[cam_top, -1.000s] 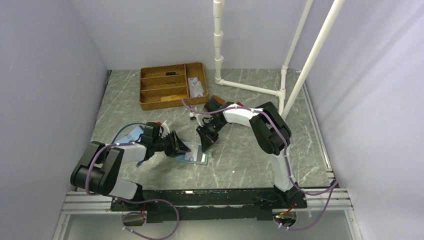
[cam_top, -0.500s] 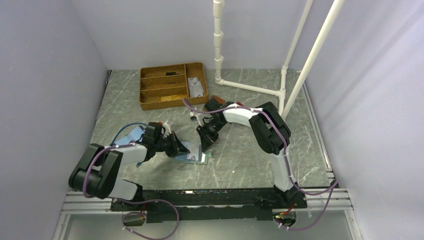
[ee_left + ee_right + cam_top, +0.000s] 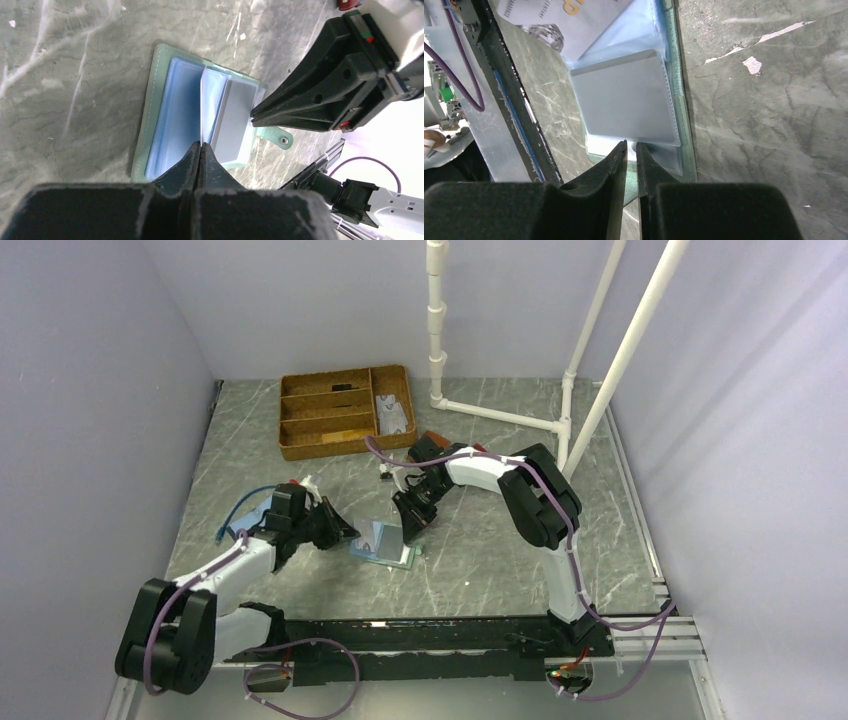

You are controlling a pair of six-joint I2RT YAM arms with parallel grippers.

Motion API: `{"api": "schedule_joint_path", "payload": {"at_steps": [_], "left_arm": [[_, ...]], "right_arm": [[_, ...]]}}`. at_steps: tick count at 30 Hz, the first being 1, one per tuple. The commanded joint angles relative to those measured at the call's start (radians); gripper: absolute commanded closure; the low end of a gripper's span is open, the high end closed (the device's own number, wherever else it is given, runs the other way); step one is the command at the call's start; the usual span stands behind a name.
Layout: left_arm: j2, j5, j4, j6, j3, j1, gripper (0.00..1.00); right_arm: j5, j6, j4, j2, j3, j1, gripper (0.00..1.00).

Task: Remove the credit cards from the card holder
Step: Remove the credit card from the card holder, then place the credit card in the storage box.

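Note:
The card holder [image 3: 392, 558] lies open on the table, with a greenish edge [image 3: 149, 105] and light blue sleeves. My left gripper [image 3: 200, 145] is shut on a thin white credit card [image 3: 202, 100], seen edge-on and standing up out of the holder. The right wrist view shows the same card [image 3: 559, 20] as a printed white face at the top. A grey card [image 3: 626, 102] sits in a clear sleeve. My right gripper [image 3: 631, 145] is shut on the near edge of that sleeve and holds the holder down. From above, the left gripper [image 3: 346, 532] and the right gripper [image 3: 408, 530] flank the holder.
A wooden divided tray [image 3: 345, 410] stands at the back. A white pipe frame [image 3: 500, 415] rises at the back right. A plain blue flat piece with a blue cable [image 3: 258, 512] lies beside the left arm. A small red wallet [image 3: 432, 438] sits behind the right arm.
My left gripper has closed on the white card and drawn back to the left, lifting the card up out of the holder. The right gripper has stayed put.

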Motion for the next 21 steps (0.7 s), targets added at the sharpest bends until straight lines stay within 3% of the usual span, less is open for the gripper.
{"api": "schedule_joint_path", "payload": {"at_steps": [1, 10, 21], "left_arm": [[-0.107, -0.041, -0.042, 0.042, -0.001, 0.006, 1.0], [-0.239, 0.007, 0.031, 0.071, -0.021, 0.007, 1.0], [-0.255, 0.089, 0.118, 0.128, 0.016, 0.007, 1.0]], "right_arm": [[0.115, -0.09, -0.022, 0.041, -0.002, 0.011, 0.83], [-0.021, -0.199, -0.08, -0.121, 0.005, -0.019, 0.69], [-0.146, -0.347, -0.136, -0.285, -0.017, -0.084, 0.63]]}}
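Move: The left hand already pinches the credit card above the card holder. The tray lies about 29 cm ahead and 5 cm to its left, some 3 cm lower, and the holder's middle is about 5 cm to its right, 2 cm back and 4 cm below. For the right hand, which is down at the holder's right end, the holder's middle is 4 cm to the left, level fore and aft and 1 cm lower; the brown wallet lies 21 cm ahead and 6 cm right. Upward go both hands: the left rises straight up by about 6 cm with the credit card still pinched in shut fingers, tipping them up some 15 degrees as it leaves the holder. The right, slow at first, spreads its slightly open fingers wider, comes free of the holder's pocket edge and climbs about 8 cm, drifting a little right and forward while its fingertips tilt up. ##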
